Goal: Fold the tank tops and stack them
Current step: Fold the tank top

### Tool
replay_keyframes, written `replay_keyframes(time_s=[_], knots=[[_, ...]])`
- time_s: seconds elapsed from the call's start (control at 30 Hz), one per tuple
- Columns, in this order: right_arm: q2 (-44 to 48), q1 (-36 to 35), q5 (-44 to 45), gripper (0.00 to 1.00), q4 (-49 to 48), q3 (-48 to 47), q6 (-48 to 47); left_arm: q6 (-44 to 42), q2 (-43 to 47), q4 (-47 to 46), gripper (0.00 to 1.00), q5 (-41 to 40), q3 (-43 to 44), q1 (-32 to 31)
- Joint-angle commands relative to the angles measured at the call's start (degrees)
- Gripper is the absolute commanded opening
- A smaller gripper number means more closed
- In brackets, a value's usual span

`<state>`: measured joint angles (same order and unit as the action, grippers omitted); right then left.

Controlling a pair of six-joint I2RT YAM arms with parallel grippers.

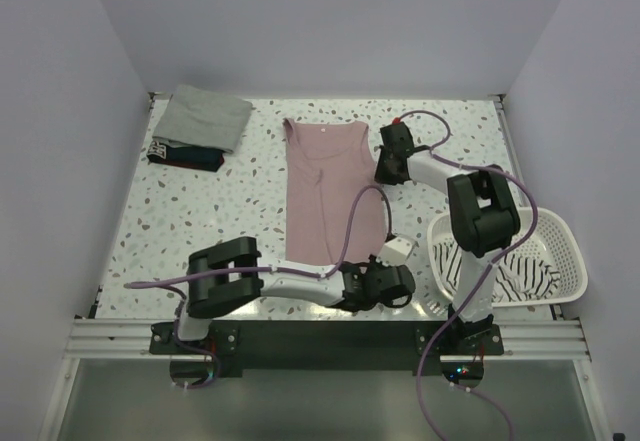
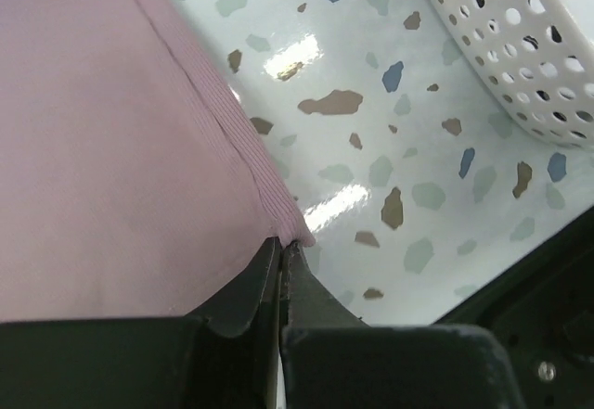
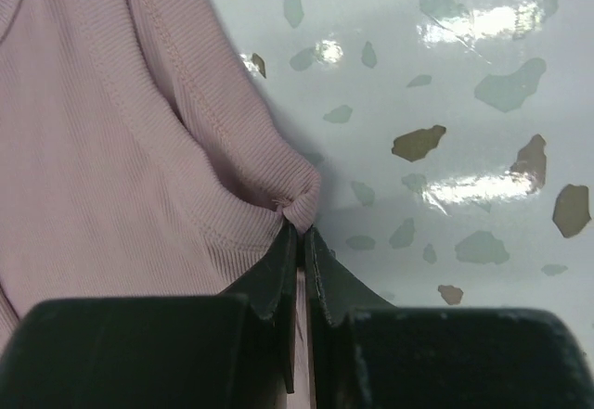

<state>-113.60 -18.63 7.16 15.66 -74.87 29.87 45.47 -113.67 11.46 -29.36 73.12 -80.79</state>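
The dusty pink tank top (image 1: 330, 186) lies flat along the middle of the table, neck to the far side. My left gripper (image 1: 385, 279) is shut on its near right hem corner (image 2: 295, 233). My right gripper (image 1: 385, 173) is shut on a pinch of its right armhole edge (image 3: 302, 207). A grey-green tank top (image 1: 207, 116) lies folded on a dark navy one (image 1: 185, 154) at the far left. The white black-striped tank top (image 1: 520, 273) lies crumpled in the basket.
A white slotted basket (image 1: 568, 251) stands at the right, close to my right arm's base, and its wall (image 2: 520, 47) is near my left gripper. The metal rail (image 1: 320, 336) runs along the near table edge.
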Motion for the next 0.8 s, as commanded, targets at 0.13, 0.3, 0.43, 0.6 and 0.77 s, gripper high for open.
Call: replay_keyframes(time_s=[0.13,0.3,0.43,0.6,0.77], knots=[[6.7,0.2,6.4,0.00,8.2,-1.1,0.9,2.2,17.8,-10.1,0.00,2.2,-13.7,-0.8],[9.6,0.2,8.6,0.00,9.7,1.3,1.2,5.9,23.5,-13.2,0.00,5.4,-23.6,-2.1],[11.5,0.2,9.8,0.00,10.2,3.1,1.8,7.5,26.6,-15.7,0.00,6.4,-28.0,-3.9],[10.6,0.0,7.3,0.00,9.7,1.8,2.6,11.0,29.9,-17.3,0.00,4.7,-32.9,-4.3],[9.4,-1.1,6.0,0.00,9.7,-1.1,3.9,14.5,34.6,-16.0,0.00,2.4,-36.8,-4.3]])
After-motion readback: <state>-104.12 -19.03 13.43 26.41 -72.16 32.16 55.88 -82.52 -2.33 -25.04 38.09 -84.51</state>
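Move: Pinching the tank top's right hem corner, the left hand has the hem end of the folded-in left side about 20 cm to its left, level with it in reach; the white basket's middle is 29 cm right and 8 cm ahead. The right hand grips the right edge by the armhole, the upper part of that folded side some 20 cm to its left; the right strap end is 16 cm ahead, 3 cm left. Lifting the pinched hem corner, the left hand sweeps about 10 cm left towards the folded-in side and 6 cm back to the near table edge, rising some 5 cm, then sinking half of that, its left side rolling down about 15 degrees. The right hand keeps its pinch and draws the armhole edge 4 cm back, 3 cm right and about as much up. Both grippers stay shut. ##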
